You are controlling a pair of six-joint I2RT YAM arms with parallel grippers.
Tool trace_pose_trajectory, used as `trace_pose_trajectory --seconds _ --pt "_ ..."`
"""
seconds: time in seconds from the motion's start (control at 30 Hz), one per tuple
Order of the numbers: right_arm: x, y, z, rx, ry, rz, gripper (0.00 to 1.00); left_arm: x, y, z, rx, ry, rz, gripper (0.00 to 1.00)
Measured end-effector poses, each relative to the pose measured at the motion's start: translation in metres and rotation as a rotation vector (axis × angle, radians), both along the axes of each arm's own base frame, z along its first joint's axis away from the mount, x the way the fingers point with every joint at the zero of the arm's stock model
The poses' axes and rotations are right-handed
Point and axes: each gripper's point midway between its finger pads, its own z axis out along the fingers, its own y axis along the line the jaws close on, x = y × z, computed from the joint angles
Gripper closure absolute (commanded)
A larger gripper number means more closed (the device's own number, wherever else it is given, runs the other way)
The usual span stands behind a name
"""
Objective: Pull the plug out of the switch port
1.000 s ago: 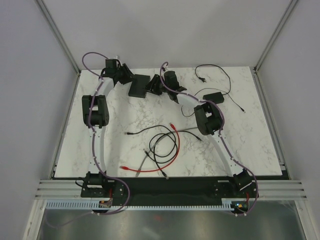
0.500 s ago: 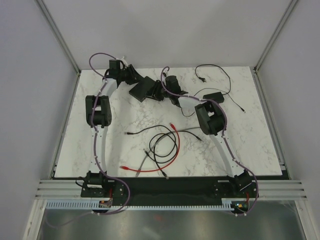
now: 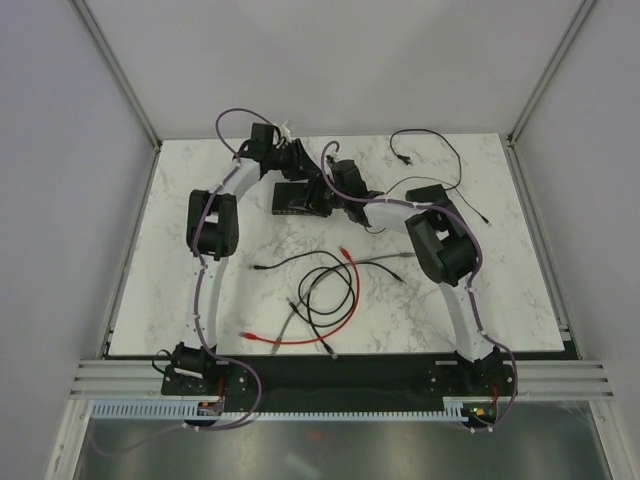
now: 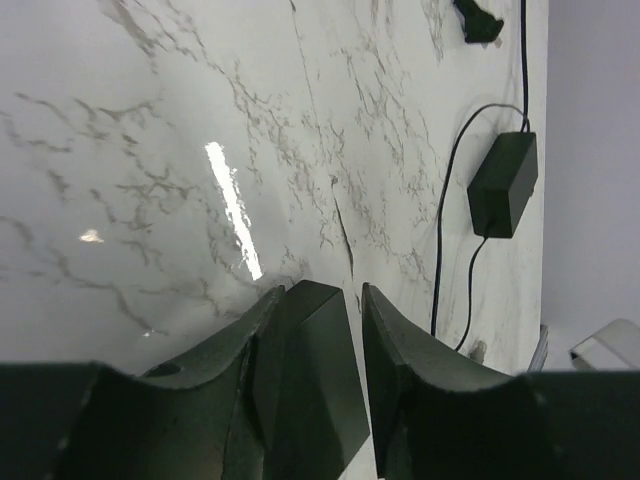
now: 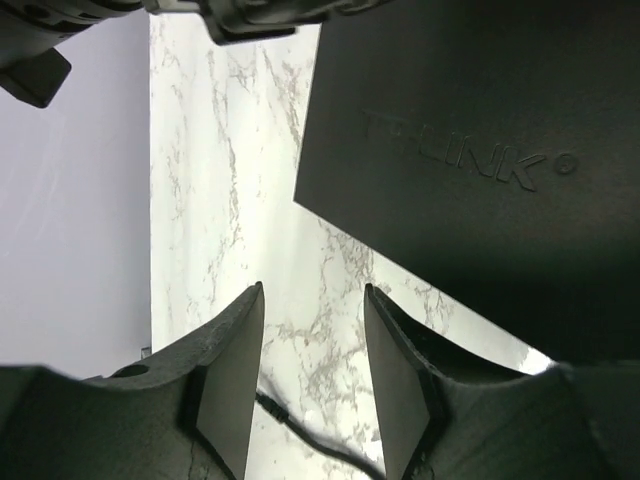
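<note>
The switch [image 3: 296, 198] is a flat matte-black box near the back middle of the marble table. My left gripper [image 3: 298, 168] reaches it from behind and is shut on one edge. In the left wrist view the switch's dark slab [image 4: 312, 370] fills the space at my left gripper [image 4: 322, 292], pressed to one finger. My right gripper [image 3: 324, 192] sits just right of the switch, open. In the right wrist view my right gripper [image 5: 314, 290] holds nothing, and the switch's lettered face [image 5: 470, 170] lies beyond it. The plug is in view at the back right.
A small black power adapter [image 3: 430, 193] with thin cords lies right of the arms, also seen as the adapter [image 4: 503, 183] from the left wrist. A red cable [image 3: 345, 300] and looped black cables [image 3: 322, 290] lie loose mid-table. A thin black cord [image 5: 290, 420] runs under the right fingers.
The left arm has swung right, carrying the switch from the back left toward the middle; it tilted on the way and now sits flatter. The right arm has shifted toward the front beside it.
</note>
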Motion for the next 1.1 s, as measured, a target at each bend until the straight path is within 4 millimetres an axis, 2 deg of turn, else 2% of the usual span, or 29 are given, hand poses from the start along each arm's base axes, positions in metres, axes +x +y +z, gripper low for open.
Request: trace_pose_trajectory --seconds 0.1,0.2,0.27,0.33,0.43,0.5,0.57,0.63,0.77,0.9,1.0,1.1 --pt "0.003 -0.016 0.021 -0.018 -0.022 0.009 0.47 0.008 0.022 0.021 0.016 -0.01 0.056 0.55" --pt "0.006 -0.033 0.036 -0.033 -0.033 0.008 0.46 0.016 0.045 0.059 0.018 -0.061 0.11 0.55" --pt "0.006 -0.047 0.041 -0.058 -0.032 0.004 0.46 0.014 0.06 0.088 0.021 -0.094 0.144 0.54" --pt "0.005 -0.059 0.041 -0.101 -0.023 0.001 0.46 0.003 0.071 0.114 0.023 -0.114 0.167 0.52" --pt "-0.003 -0.073 0.033 -0.193 0.014 0.013 0.45 -0.025 0.078 0.134 0.034 -0.098 0.204 0.46" --pt "-0.009 -0.082 0.027 -0.272 0.042 0.017 0.44 -0.047 0.077 0.14 0.042 -0.07 0.222 0.39" --pt "-0.014 -0.095 0.025 -0.353 0.06 -0.002 0.39 -0.063 0.073 0.139 0.055 -0.045 0.239 0.37" --pt "-0.025 -0.112 0.027 -0.442 0.073 -0.021 0.35 -0.082 0.064 0.135 0.074 -0.016 0.241 0.36" --pt "-0.04 -0.147 0.053 -0.561 0.037 -0.083 0.22 -0.121 0.03 0.137 0.099 0.001 0.205 0.34" --pt "-0.065 -0.182 0.066 -0.645 0.007 -0.14 0.14 -0.179 0.007 0.143 0.118 -0.006 0.159 0.3" --pt "-0.093 -0.208 0.053 -0.714 0.032 -0.164 0.02 -0.219 0.012 0.146 0.12 -0.023 0.155 0.28" --pt "-0.121 -0.225 0.036 -0.751 0.061 -0.155 0.02 -0.256 0.026 0.147 0.082 -0.051 0.172 0.27"
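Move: The switch's middle lies about 6 cm back and 3 cm left of the left hand, slightly below it, and roughly 6 cm ahead and 5 cm left of the right hand. From the right hand, the red plug lies some 11 cm back and 8 cm right, and the grey plug 13 cm back and 27 cm right. A black cable end lies about 28 cm back and 16 cm left of the left hand. Both hands leave the switch empty. The left first climbs about 14 cm off its rear edge, swinging out left, then draws back some 25 cm over the switch towards the loose cables, fingers opening wider. The right pulls away rightward some 22 cm and back about half that, towards the grey plug, its fingers tipping down by roughly 40 degrees and opening nearly full. ##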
